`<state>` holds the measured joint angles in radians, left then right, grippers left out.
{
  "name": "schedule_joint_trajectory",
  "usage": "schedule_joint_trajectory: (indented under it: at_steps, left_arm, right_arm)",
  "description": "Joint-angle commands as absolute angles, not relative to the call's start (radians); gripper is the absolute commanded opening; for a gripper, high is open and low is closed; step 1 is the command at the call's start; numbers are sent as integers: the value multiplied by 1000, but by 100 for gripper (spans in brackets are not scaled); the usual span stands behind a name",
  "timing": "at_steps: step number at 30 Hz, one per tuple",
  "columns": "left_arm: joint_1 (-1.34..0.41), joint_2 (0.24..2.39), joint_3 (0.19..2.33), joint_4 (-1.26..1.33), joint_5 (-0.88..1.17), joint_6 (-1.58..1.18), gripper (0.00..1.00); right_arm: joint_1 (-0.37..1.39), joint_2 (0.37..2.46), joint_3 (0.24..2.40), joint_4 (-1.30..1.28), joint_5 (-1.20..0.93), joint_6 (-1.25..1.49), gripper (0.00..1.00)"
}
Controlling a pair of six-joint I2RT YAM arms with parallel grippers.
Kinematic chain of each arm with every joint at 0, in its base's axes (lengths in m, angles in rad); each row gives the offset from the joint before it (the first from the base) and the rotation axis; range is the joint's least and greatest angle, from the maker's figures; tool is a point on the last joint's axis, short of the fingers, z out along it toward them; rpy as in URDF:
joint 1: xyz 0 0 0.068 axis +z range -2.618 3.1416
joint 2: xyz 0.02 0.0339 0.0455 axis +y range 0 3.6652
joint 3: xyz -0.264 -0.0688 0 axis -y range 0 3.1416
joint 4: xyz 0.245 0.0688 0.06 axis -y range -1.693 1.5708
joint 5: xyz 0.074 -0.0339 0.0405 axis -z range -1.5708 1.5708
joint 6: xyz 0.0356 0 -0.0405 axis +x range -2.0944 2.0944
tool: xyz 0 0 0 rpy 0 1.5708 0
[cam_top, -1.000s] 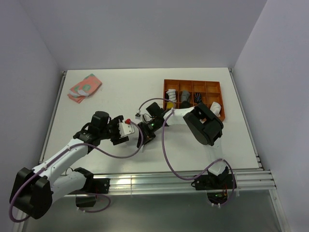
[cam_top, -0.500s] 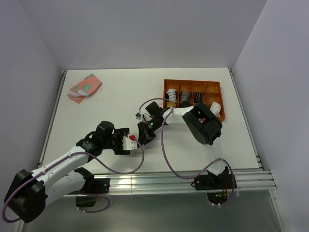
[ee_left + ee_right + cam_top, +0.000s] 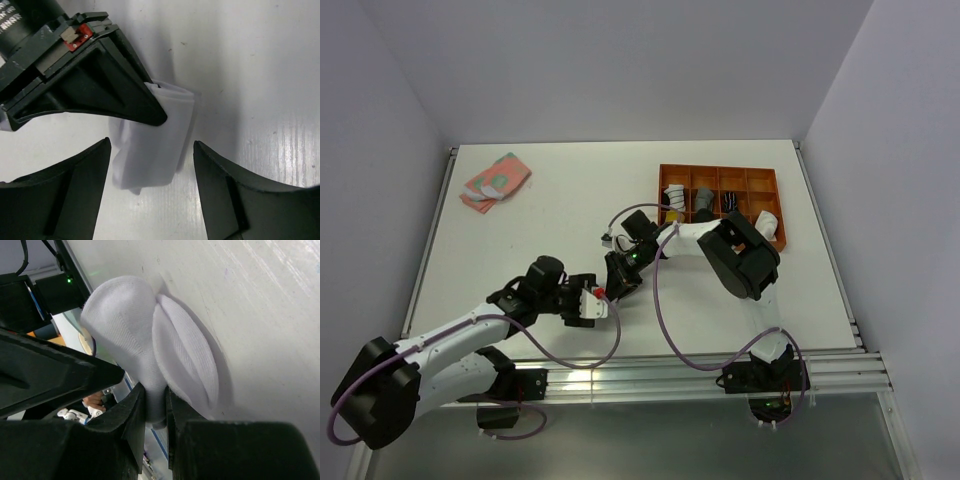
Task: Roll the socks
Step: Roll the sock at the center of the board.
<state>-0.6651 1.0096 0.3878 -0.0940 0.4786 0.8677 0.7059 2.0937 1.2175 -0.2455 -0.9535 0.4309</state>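
Note:
A folded white sock [image 3: 131, 320] lies bunched against the table, and my right gripper [image 3: 156, 401] is shut on its lower fold. In the left wrist view the same white sock [image 3: 167, 120] shows between the spread fingers of my left gripper [image 3: 151, 147], which is open and straddles the sock's free end without touching it. One black finger of the right gripper [image 3: 105, 85] covers the sock's top. From above, the left gripper [image 3: 603, 298] and right gripper [image 3: 620, 278] meet at the table's middle front. A pink sock with teal patches [image 3: 495, 181] lies at the far left.
An orange compartment tray [image 3: 720, 167] stands at the back right with rolled socks in it: a white one [image 3: 674, 195], a grey one [image 3: 704, 200], a dark one [image 3: 732, 203] and another white one [image 3: 767, 222]. The right arm's purple cable loops toward the near edge.
My left arm has swung right and toward the near edge, bringing its open gripper round the sock's end. The right gripper has kept its grip and place.

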Motion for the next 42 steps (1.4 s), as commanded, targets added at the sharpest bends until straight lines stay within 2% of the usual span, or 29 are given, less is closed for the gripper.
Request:
schedule_joint_trajectory:
  at_steps: [1, 20, 32, 37, 42]
  left_arm:
    - [-678, 1041, 368, -28, 523, 850, 71]
    - [-683, 1178, 413, -35, 526, 853, 57]
    - [-712, 1313, 512, -115, 500, 856, 53]
    - [-730, 1384, 564, -159, 479, 850, 47]
    - [-733, 1453, 626, -199, 479, 830, 30]
  right_arm:
    - [701, 2115, 1203, -219, -873, 426, 0]
    - [698, 2085, 1197, -230, -891, 411, 0]
    - [695, 2068, 1183, -242, -893, 385, 0]
    - [690, 2043, 1193, -261, -876, 370, 1]
    - [689, 2008, 1207, -302, -780, 364, 15]
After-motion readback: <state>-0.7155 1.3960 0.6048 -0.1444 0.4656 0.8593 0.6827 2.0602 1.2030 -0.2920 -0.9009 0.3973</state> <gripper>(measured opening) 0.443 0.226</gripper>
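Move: The white sock being rolled, still pinched in the right gripper, lies about 1 cm ahead of the left hand, some 3 cm to its right and 4 cm lower. From the right hand, the sock's middle is roughly 2 cm left, 1 cm back and 1 cm down. Neighbours, from the left hand: the wooden organizer's middle is some 21 cm ahead and 28 cm right, the folded cloth about 27 cm ahead and 23 cm left. Lower the left gripper about 3.5 cm astride the white sock, then ease it some 3 cm to the right and slightly forward, tipping its fingers about 10 degrees steeper. Close them partway as you go until both tips pinch the sock's sides. Keep the right grip shut on the sock, holding still at first, then giving about 1.5 cm to the right. ##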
